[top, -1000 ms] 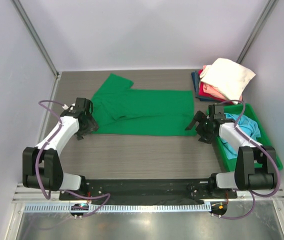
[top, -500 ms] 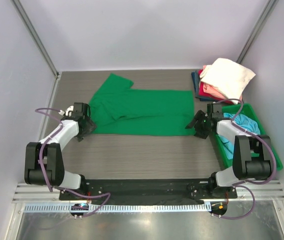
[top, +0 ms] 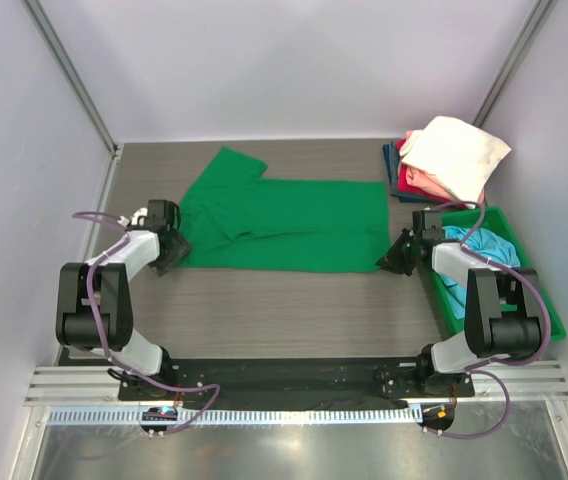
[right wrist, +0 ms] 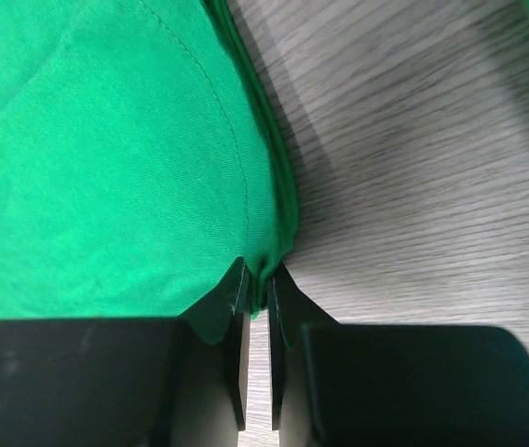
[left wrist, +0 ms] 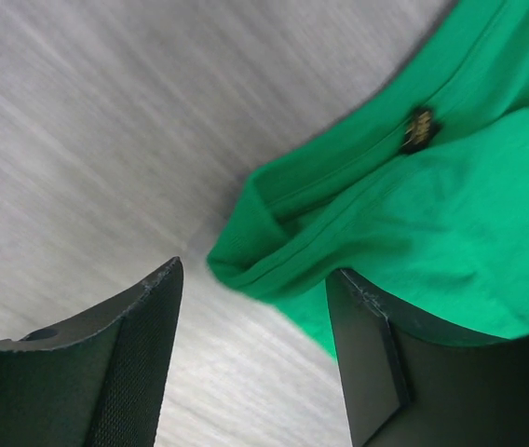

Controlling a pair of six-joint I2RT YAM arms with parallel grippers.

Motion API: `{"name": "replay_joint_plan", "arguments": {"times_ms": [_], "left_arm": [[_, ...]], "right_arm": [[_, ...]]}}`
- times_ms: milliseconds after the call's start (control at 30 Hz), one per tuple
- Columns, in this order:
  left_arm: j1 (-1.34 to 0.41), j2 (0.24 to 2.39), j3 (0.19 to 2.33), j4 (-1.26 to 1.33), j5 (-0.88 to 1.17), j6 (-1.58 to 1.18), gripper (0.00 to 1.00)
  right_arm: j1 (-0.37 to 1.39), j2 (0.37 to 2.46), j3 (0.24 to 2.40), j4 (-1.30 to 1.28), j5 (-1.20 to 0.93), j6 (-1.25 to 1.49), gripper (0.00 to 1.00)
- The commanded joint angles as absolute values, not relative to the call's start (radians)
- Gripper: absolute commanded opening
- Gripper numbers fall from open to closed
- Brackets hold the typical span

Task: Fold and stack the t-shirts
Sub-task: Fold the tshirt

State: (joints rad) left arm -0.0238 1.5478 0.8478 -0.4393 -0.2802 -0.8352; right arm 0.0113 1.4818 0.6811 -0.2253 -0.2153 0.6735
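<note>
A bright green t-shirt (top: 284,225) lies spread flat across the middle of the table. My left gripper (top: 167,252) stands open at its near left corner. In the left wrist view the folded corner of the green t-shirt (left wrist: 413,205) lies between the tips of my left gripper (left wrist: 255,275), and the right finger (left wrist: 376,363) overlaps the cloth. My right gripper (top: 397,262) is at the near right corner. There my right gripper (right wrist: 257,277) is shut on the hem of the green t-shirt (right wrist: 106,168), with a pinch of cloth between the jaws.
A stack of folded t-shirts sits at the back right: cream (top: 456,150) on top, pink-red (top: 419,182) under it, navy (top: 392,158) at the bottom. A rigid green bin (top: 539,305) at the right edge holds a light blue t-shirt (top: 479,255).
My right gripper has moved in to the shirt's near right corner and shut on its hem. The left gripper has shifted slightly left to the near left corner and narrowed a little.
</note>
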Motion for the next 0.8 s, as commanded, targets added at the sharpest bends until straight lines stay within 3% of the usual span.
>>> {"name": "replay_joint_plan", "arguments": {"times_ms": [0,133,167,267,400,600,667,767], "left_arm": [[-0.020,1.578,0.899,-0.376,-0.302,-0.851,0.63],[-0.017,1.606,0.917,-0.357,-0.298,-0.851,0.47],[-0.017,1.611,0.920,-0.342,-0.293,-0.848,0.28],[-0.015,1.629,0.943,-0.333,-0.288,-0.845,0.01],[-0.006,1.617,1.031,-0.385,-0.304,-0.848,0.00],[0.080,1.713,1.492,-0.629,-0.151,-0.854,0.00],[0.080,1.706,1.673,-0.708,-0.123,-0.836,0.00],[0.080,1.648,1.727,-0.744,-0.153,-0.816,0.00]], "right_arm": [[0.012,1.476,0.726,-0.189,-0.202,0.693,0.07],[0.014,1.489,0.747,-0.192,-0.195,0.692,0.02],[0.012,1.494,0.750,-0.189,-0.192,0.692,0.01],[0.014,1.511,0.762,-0.170,-0.172,0.698,0.01],[0.014,1.578,0.859,-0.160,-0.170,0.719,0.01],[0.014,1.750,1.283,-0.277,-0.248,0.764,0.01],[0.014,1.728,1.420,-0.320,-0.244,0.775,0.01],[0.014,1.649,1.474,-0.390,-0.177,0.769,0.01]]}}
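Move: The shirt's near-left corner lies between the left hand's open fingers, about 2 cm ahead and 1 cm below. The shirt's far sleeve is about 30 cm ahead and 13 cm right of that hand. The right hand already holds the near-right corner; the far-right corner lies 25 cm straight ahead of it. From the right hand, the clothes stack is some 27 cm ahead and 17 cm right, the green bin 24 cm right and 4 cm back. The shirt's near-left corner is pinched as the left hand eases about 2 cm forward and shuts its fingers, while the right keeps its grip on the near-right corner. Then both speed up together, forward and up towards the far table edge, fingers swinging outward some 20 to 25 degrees; the left ends roughly 20 cm higher, the right about 14 cm. ##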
